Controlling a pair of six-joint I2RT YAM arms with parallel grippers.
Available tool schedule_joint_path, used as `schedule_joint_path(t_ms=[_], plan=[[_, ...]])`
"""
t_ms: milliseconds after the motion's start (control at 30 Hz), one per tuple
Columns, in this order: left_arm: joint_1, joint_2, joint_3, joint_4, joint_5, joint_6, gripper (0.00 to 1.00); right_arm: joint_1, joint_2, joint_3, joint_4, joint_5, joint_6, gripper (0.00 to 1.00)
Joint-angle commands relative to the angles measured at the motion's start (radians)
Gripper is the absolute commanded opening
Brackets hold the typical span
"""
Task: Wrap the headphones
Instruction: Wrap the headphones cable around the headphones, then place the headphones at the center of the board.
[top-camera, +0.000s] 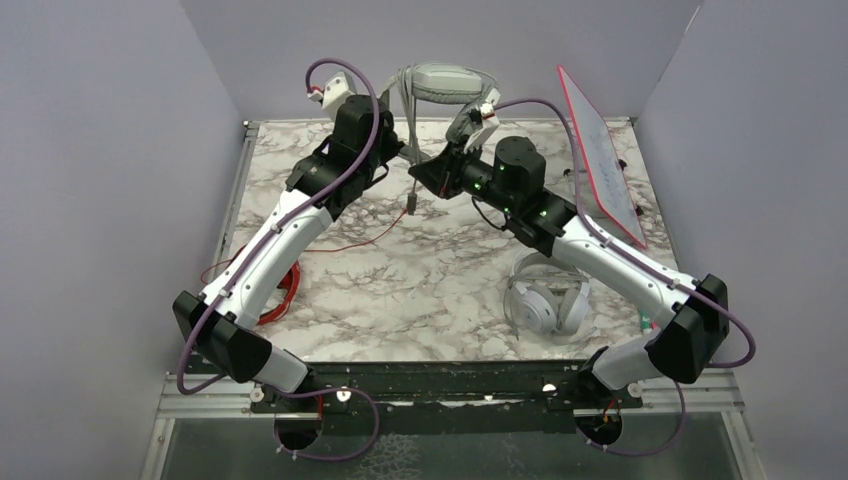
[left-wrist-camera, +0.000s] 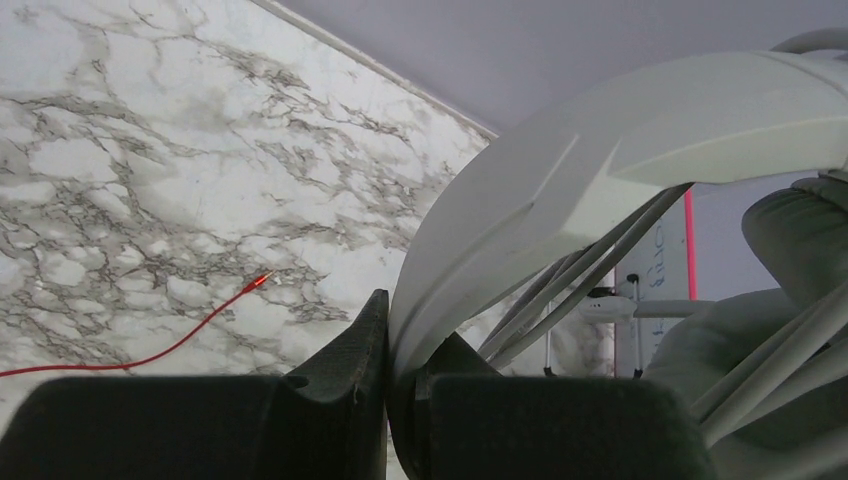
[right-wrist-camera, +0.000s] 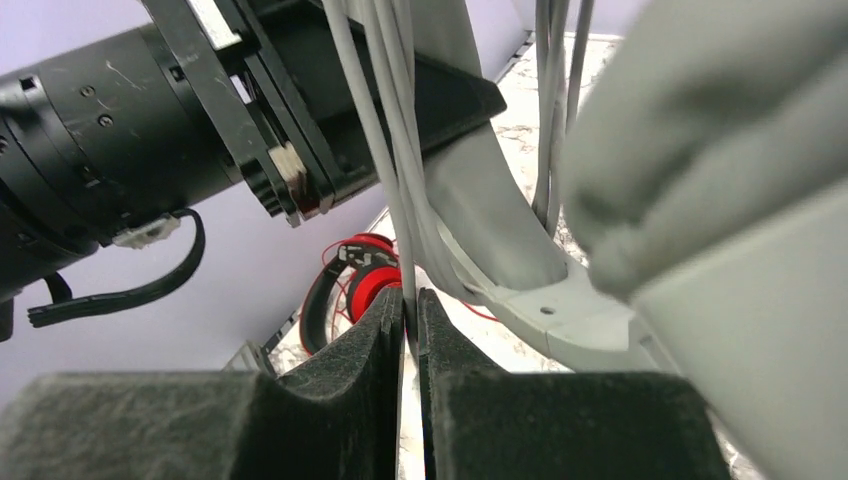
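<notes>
The light grey headphones (top-camera: 440, 80) hang raised at the back centre. My left gripper (left-wrist-camera: 400, 330) is shut on their headband (left-wrist-camera: 560, 180), and thin grey cable loops (left-wrist-camera: 600, 270) run across the band. My right gripper (right-wrist-camera: 410, 305) stands just right of the left one, its jaws nearly together on one strand of that grey cable (right-wrist-camera: 385, 150). The cable's plug end (top-camera: 412, 205) dangles below the right gripper (top-camera: 428, 178). The white-silver headphones (top-camera: 545, 305) lie on the table by the right arm. The red-and-black headphones (top-camera: 288, 290) lie at the left under the left arm.
A red-framed whiteboard (top-camera: 600, 150) leans at the back right. The red cable (left-wrist-camera: 180, 345) trails across the marble table (top-camera: 420, 280) from the left. Purple walls close in the back and both sides.
</notes>
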Motion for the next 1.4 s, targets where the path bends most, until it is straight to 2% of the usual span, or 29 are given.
schedule_joint_path(t_ms=[0, 333, 533, 633, 733, 900, 1033, 1200, 1367], plan=[[0.001, -0.068, 0.010, 0.136, -0.020, -0.077, 0.00, 0.006, -0.032, -0.027, -0.035, 0.003, -0.029, 0.15], [0.001, -0.088, -0.003, 0.134, -0.031, -0.069, 0.00, 0.006, -0.067, -0.077, -0.054, 0.031, -0.061, 0.26], [0.001, -0.091, -0.003, 0.108, -0.055, -0.041, 0.00, 0.006, -0.081, -0.071, -0.068, -0.001, -0.084, 0.38], [0.001, -0.095, -0.011, 0.105, -0.063, -0.047, 0.00, 0.006, -0.066, -0.073, -0.051, -0.018, -0.087, 0.48], [0.001, -0.091, -0.001, 0.103, -0.051, -0.045, 0.00, 0.006, -0.049, -0.080, -0.011, -0.088, -0.110, 0.54], [0.001, -0.093, 0.003, 0.097, -0.048, -0.061, 0.00, 0.033, -0.053, -0.162, 0.145, -0.086, -0.158, 0.64], [0.001, -0.088, 0.008, 0.094, -0.042, -0.062, 0.00, 0.096, -0.070, -0.254, 0.284, 0.082, -0.241, 0.67], [0.001, -0.087, 0.011, 0.089, -0.036, -0.062, 0.00, 0.119, -0.069, -0.356, 0.482, 0.177, -0.279, 0.69], [0.001, -0.090, 0.010, 0.085, -0.036, -0.061, 0.00, 0.125, -0.037, -0.384, 0.613, 0.226, -0.293, 0.70]])
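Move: The right fingers already sit slackly around the hanging cable, whose plug dangles about 6 cm straight below them. The cable coils run up around the headband, some 6 cm ahead of that hand, 2 cm left and 4 cm higher; the ear cups are roughly 10 cm ahead, 6 cm right and 4 cm higher. From the left hand, which holds the headband, the plug lies about 9 cm back, 5 cm right and 6 cm below. The right hand lets go of the hanging cable, its fingers spreading from nearly shut to well open as it first eases a couple of centimetres down, back and to the right, then sinks further, to about 7 cm in all and some 3 cm back, tilting roughly 15 degrees, so that its open fingers end just under the dangling plug without touching it. The left hand keeps its pinch on the headband and holds the wrapped headphones up, drifting only a centimetre or so left and up. ##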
